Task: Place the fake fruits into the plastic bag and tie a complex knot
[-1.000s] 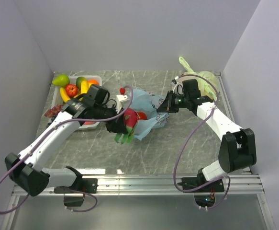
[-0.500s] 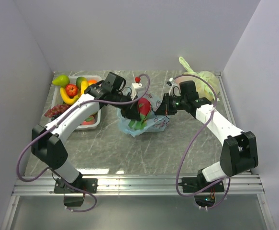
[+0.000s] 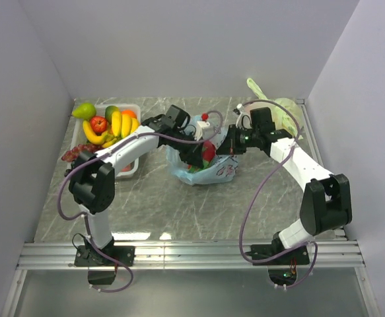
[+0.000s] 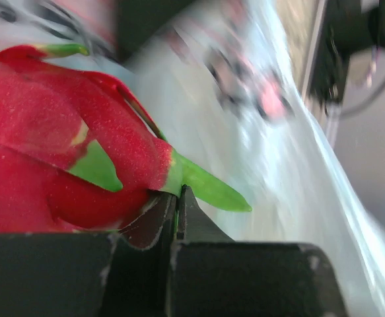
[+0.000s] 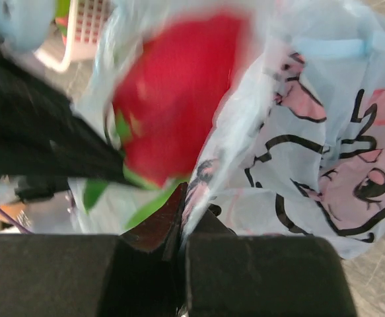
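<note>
The light-blue plastic bag [image 3: 212,174] lies mid-table with its mouth held up. My right gripper [image 3: 231,146] is shut on the bag's printed edge [image 5: 311,152], the film pinched between its fingertips [image 5: 172,214]. My left gripper [image 3: 199,156] is shut on a green leaf [image 4: 212,188] of a red fake dragon fruit [image 4: 53,152]. It holds that fruit [image 3: 209,152] inside the bag's mouth, and the same fruit [image 5: 175,99] shows blurred in the right wrist view. No knot shows on this bag.
A white tray [image 3: 138,109] at the back left holds bananas [image 3: 116,123], a red apple [image 3: 98,123] and other fruits. A green pear [image 3: 83,110] and dark grapes [image 3: 73,153] lie beside it. A tied yellow-green bag [image 3: 281,109] sits at the back right.
My left arm swung right and away from me, carrying the dragon fruit from in front of the bag into its mouth. The right gripper kept its hold on the bag's edge.
</note>
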`<state>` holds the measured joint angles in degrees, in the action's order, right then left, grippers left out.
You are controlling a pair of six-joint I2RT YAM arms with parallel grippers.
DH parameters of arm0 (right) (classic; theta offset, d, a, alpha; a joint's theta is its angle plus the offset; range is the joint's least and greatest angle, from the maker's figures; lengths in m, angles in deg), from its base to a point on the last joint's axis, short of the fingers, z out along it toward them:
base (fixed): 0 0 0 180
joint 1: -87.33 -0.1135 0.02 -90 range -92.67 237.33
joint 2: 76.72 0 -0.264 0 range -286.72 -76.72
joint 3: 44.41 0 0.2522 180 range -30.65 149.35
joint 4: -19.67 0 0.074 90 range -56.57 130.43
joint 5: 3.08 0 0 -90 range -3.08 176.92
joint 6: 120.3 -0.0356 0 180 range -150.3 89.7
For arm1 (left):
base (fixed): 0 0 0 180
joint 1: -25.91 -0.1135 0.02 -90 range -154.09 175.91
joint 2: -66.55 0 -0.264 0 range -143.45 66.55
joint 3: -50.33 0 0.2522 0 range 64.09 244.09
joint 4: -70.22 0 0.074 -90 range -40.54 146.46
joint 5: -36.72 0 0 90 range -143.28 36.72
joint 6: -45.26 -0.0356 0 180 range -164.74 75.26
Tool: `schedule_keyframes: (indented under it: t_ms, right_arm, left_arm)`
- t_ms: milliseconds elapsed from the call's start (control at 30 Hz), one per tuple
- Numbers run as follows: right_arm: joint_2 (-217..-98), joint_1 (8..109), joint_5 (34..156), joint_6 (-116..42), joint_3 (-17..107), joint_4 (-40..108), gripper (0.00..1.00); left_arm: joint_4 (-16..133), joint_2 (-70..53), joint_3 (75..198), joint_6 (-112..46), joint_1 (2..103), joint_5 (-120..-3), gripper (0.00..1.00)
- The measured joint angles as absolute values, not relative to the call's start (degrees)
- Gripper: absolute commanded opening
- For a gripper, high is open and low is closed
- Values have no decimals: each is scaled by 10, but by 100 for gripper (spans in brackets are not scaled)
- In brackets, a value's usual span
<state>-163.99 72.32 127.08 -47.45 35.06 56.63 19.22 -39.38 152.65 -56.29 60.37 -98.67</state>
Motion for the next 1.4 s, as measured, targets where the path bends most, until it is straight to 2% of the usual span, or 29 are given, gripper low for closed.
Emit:
schedule_keyframes:
  t_ms: [233, 633, 700, 733, 833, 867, 900, 933, 967, 1100, 1400]
  right_arm:
    - [-1651, 757, 1265, -511, 361, 566, 0]
    - [-1651, 761, 1266, -532, 355, 562, 0]
    - [-1650, 761, 1266, -532, 355, 562, 0]
    - [-1650, 763, 1263, -528, 355, 564, 0]
    - [-1649, 767, 1262, -526, 353, 570, 0]
    - [-1648, 769, 1262, -525, 353, 572, 0]
    - [-1647, 770, 1262, -523, 353, 573, 0]
    - [-1647, 771, 1262, -521, 352, 574, 0]
    - [-1645, 771, 1262, -518, 351, 576, 0]
    - [-1633, 771, 1261, -504, 335, 584, 0]
    - [-1595, 766, 1253, -475, 273, 597, 0]
  left_arm:
    - [80, -415, 1548, -689, 638, -1012, 0]
    - [-121, -592, 1788, -878, 668, -1009, 1]
    - [-135, -613, 1798, -897, 677, -999, 3]
    - [-147, -620, 1798, -909, 680, -997, 6]
    - [-171, -630, 1797, -936, 685, -983, 34]
    - [-174, -629, 1795, -940, 685, -981, 50]
    - [-169, -625, 1786, -942, 683, -981, 57]
    - [-170, -617, 1772, -941, 681, -981, 77]
    - [-154, -606, 1750, -938, 677, -978, 92]
    - [-99, -537, 1677, -896, 650, -969, 96]
    - [70, -375, 1670, -722, 526, -1012, 97]
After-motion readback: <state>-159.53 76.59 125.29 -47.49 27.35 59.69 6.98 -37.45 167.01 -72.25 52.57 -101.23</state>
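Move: The left hand pinches the dragon fruit by its leafy green end, the fruit's middle about 3 cm ahead and 3 cm to the right of it, a touch lower. The blue bag's floor lies some 12 cm below, 2 cm back and 2 cm right. The right gripper, shut on the bag's rim, is about 7 cm right and 4 cm ahead. From the right hand, that floor is some 5 cm back, 5 cm left and 13 cm down. Still pinching the dragon fruit, the left hand draws back, then sinks about 7 cm into the bag, edging right and turning some 30 degrees clockwise. There it opens wide, lets go and climbs out some 15 cm, sweeping forward and left and unwinding the turn. The right hand keeps its pinch on the rim, shifting right, then back and down. ##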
